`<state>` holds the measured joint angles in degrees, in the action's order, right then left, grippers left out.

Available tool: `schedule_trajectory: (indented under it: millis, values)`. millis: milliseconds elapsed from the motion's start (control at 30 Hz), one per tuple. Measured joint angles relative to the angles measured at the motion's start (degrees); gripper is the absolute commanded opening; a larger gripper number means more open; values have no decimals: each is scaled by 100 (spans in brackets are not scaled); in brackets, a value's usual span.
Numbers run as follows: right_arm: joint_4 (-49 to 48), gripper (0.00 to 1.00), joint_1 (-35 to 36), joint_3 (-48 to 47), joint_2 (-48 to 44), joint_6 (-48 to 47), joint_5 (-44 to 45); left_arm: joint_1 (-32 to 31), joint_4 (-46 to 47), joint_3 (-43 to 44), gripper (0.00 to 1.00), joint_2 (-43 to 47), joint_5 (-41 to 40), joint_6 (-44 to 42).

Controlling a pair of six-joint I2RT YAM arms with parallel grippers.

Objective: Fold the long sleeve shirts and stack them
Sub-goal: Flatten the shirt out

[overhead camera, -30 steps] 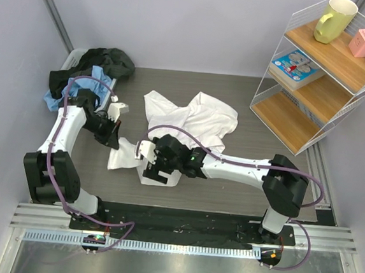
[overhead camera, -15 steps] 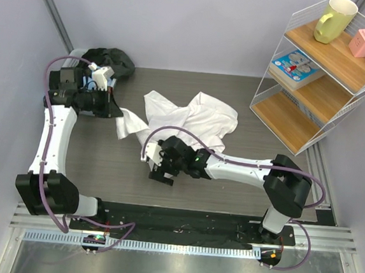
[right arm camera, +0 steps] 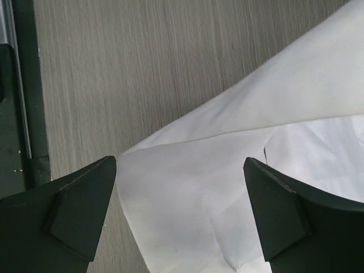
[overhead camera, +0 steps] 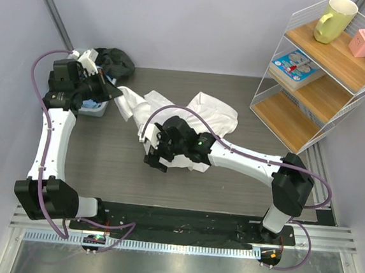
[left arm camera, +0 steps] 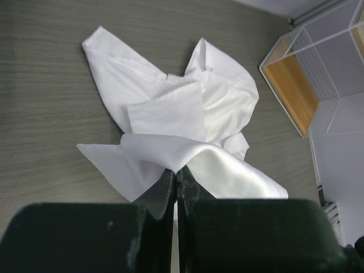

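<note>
A white long sleeve shirt lies crumpled mid-table, one end pulled out toward the far left. My left gripper is raised at the far left and shut on that end; in the left wrist view the cloth fans out from the pinched jaws of the gripper. My right gripper hangs open over the shirt's near-left edge. In the right wrist view its jaws stand wide apart, with white cloth below and nothing between them.
A bin at the far left corner holds dark clothing and blue clothing. A wire shelf with a mug, a box and small items stands at the right; part of the shelf shows in the left wrist view.
My left gripper has lifted the white cloth end from the near-left table up and back to the far left. My right gripper has shifted farther over the shirt's edge, still open.
</note>
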<state>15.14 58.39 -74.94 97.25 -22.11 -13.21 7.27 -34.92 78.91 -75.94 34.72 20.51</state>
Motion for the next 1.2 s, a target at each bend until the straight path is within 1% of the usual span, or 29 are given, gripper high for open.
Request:
schedule_trajectory:
  millis: [200,333,467,533,567,600,633,667,700,733,767,800,967,1067,1133,1200]
  values:
    - [225,100,-39,-46,-9,2,-92,0,328,297,0,-219,-175,232]
    - [380,100,-282,-33,-94,136,-166,0,509,380,0,-302,-219,367]
    - [208,97,-437,-22,-127,350,-11,0,693,391,0,-304,-219,579]
    - [94,89,-442,-42,-66,461,149,0,789,391,0,-304,-219,684]
    - [20,84,-439,-61,-7,490,216,0,844,396,0,-304,-214,761]
    - [-90,76,-442,-96,92,546,310,0,861,413,0,-304,-214,811]
    - [-186,59,-459,-118,197,590,398,0,890,431,0,-304,-214,883]
    - [-262,52,-474,-129,295,640,481,0,914,446,0,-304,-212,925]
    - [-343,43,-503,-129,391,706,557,0,973,466,0,-304,-210,984]
    - [-396,26,-562,-129,466,782,623,4,1003,474,0,-304,-210,1045]
    - [-420,12,-625,-129,507,839,678,13,1047,479,0,-297,-195,1088]
    - [-442,1,-730,-127,529,927,734,33,1095,479,0,-293,-157,1158]
    - [-568,1,-1462,-125,439,1279,951,205,1368,433,0,-166,33,1510]
    - [-557,1,-1893,-125,245,1353,831,225,1626,319,0,-15,409,1587]
    - [-501,1,-2109,-125,20,1355,662,146,1762,245,0,85,708,1421]
    - [-409,1,-2277,-129,-219,1353,476,-70,1729,195,0,199,931,990]
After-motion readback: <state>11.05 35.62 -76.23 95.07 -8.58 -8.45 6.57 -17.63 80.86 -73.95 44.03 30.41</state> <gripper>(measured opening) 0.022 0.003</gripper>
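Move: The left gripper already pinches one end of the white shirt. The loose fold for the right gripper to take is about 9 cm ahead of it, 4 cm to its right and 3 cm lower; the shirt's crumpled body lies some 13 cm ahead, 12 cm right and 8 cm below. From the left gripper that fold is roughly 5 cm back, 16 cm right and 17 cm down, while the laundry basket stands about 10 cm ahead, 14 cm left and 20 cm below. Send the open right gripper forward over the shirt, dipping about 2 cm, and shut it on the loose fold; keep going forward and to the right, turning some 35 degrees clockwise, then lift, for about 16 cm forward and 12 cm right in all. Keep the left fingers shut on the shirt's end and raise it some 9 cm, fingertips tilting up, easing forward and then back, lastly a little right. ##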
